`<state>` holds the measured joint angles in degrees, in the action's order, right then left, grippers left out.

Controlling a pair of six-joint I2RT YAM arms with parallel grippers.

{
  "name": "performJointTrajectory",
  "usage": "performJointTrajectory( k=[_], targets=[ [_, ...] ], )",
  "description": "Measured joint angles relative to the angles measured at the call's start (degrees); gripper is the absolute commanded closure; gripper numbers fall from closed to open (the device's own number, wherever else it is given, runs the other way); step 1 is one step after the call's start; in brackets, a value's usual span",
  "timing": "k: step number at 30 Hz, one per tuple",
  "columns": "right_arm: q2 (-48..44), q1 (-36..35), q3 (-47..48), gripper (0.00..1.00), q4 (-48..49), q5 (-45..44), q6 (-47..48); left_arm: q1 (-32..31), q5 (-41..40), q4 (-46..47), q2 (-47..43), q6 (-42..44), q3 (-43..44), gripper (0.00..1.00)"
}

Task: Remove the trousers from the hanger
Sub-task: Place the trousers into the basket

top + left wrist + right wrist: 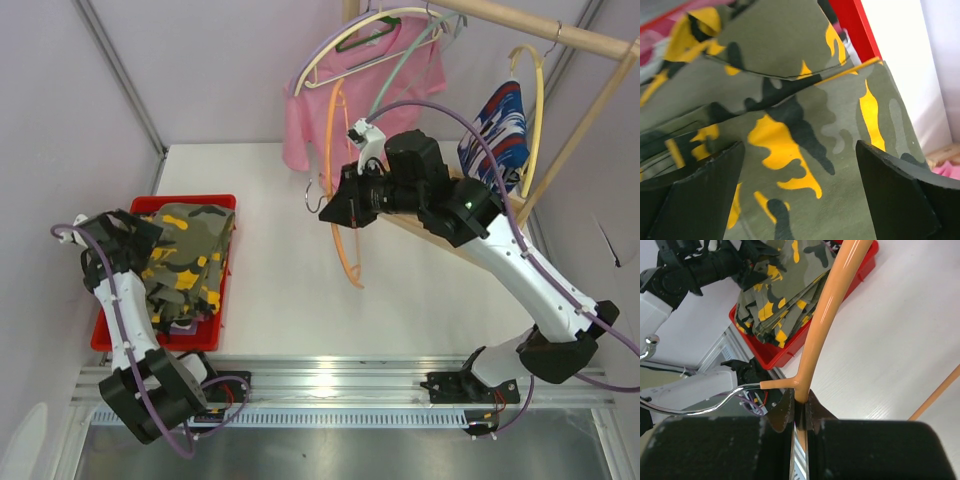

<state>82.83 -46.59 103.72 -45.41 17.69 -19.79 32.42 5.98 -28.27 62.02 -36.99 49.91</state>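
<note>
Yellow-olive camouflage trousers (pixel 190 255) lie heaped in the red bin (pixel 110 335) at the left. My left gripper (pixel 140 240) hovers just over them, open, with nothing between its fingers; its wrist view is filled by the trousers (pixel 790 100), which run under the left gripper (pixel 800 192). My right gripper (pixel 335 207) hangs above the table's middle, shut on the bare orange hanger (pixel 345 255). In its wrist view the right gripper (pixel 800 407) pinches the orange hanger (pixel 825 320) just below its metal hook (pixel 690 407). Blue, white and red print trousers (pixel 500 125) hang on a yellow hanger at the back right.
A wooden rack (pixel 590 40) crosses the back right, carrying a pink T-shirt (pixel 310 120) on its own hangers. The red bin's rim (pixel 855 25) lies beside the white tabletop (pixel 900 340). A metal rail runs along the near edge.
</note>
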Motion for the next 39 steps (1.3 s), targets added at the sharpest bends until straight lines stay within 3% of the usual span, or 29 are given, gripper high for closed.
performJointTrajectory(
  k=[9, 17, 25, 27, 33, 36, 37, 39],
  targets=[
    [-2.5, 3.1, -4.7, 1.0, 0.7, -0.9, -0.7, 1.0, -5.1, -5.1, -3.3, 0.2, 0.3, 0.0],
    [-2.2, 7.9, -4.9, 1.0, -0.1, 2.7, -0.2, 1.0, -14.4, -9.5, -10.7, 0.0, -1.1, 0.01],
    [-0.8, 8.0, -4.7, 1.0, 0.4, 5.3, -0.5, 1.0, -17.1, -10.2, -9.9, 0.6, -2.5, 0.03],
    [-0.2, 8.0, -4.7, 1.0, 0.5, 5.7, -0.9, 1.1, -16.2, -9.8, -9.9, 0.5, -4.0, 0.11],
    [0.9, 8.0, -4.7, 1.0, 0.5, 5.8, -1.2, 1.1, -14.9, -9.6, -11.9, -0.4, -6.4, 0.77],
    [0.9, 8.0, -4.6, 1.0, 0.5, 5.8, -1.2, 1.1, -15.0, -9.5, -15.0, -0.8, -6.4, 0.89],
    [0.9, 8.0, -4.6, 1.0, 0.5, 5.8, -1.2, 1.1, -15.1, -9.5, -16.0, -0.9, -6.4, 0.99],
    [0.9, 8.0, -4.6, 1.0, 0.5, 5.8, -1.2, 1.1, -15.5, -9.8, -17.3, -1.2, -5.7, 1.0]
  ],
)
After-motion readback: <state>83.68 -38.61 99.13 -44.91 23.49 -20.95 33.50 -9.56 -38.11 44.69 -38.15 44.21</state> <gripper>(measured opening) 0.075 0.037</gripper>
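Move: The camouflage trousers lie in the red basket under the open left hand. The fold to be gripped is about 7 cm back, 1 cm left and 3 cm below it; the basket's middle is some 10 cm back, 2 cm right and 6 cm down, and a purple cloth about 23 cm back, 7 cm right and 6 cm down. From the right hand that fold lies roughly 44 cm left, level fore and aft, and 24 cm lower. Left hand draws back about 8 cm, dips and pinches a trouser fold; right hand, holding hanger, eases forward and down. ##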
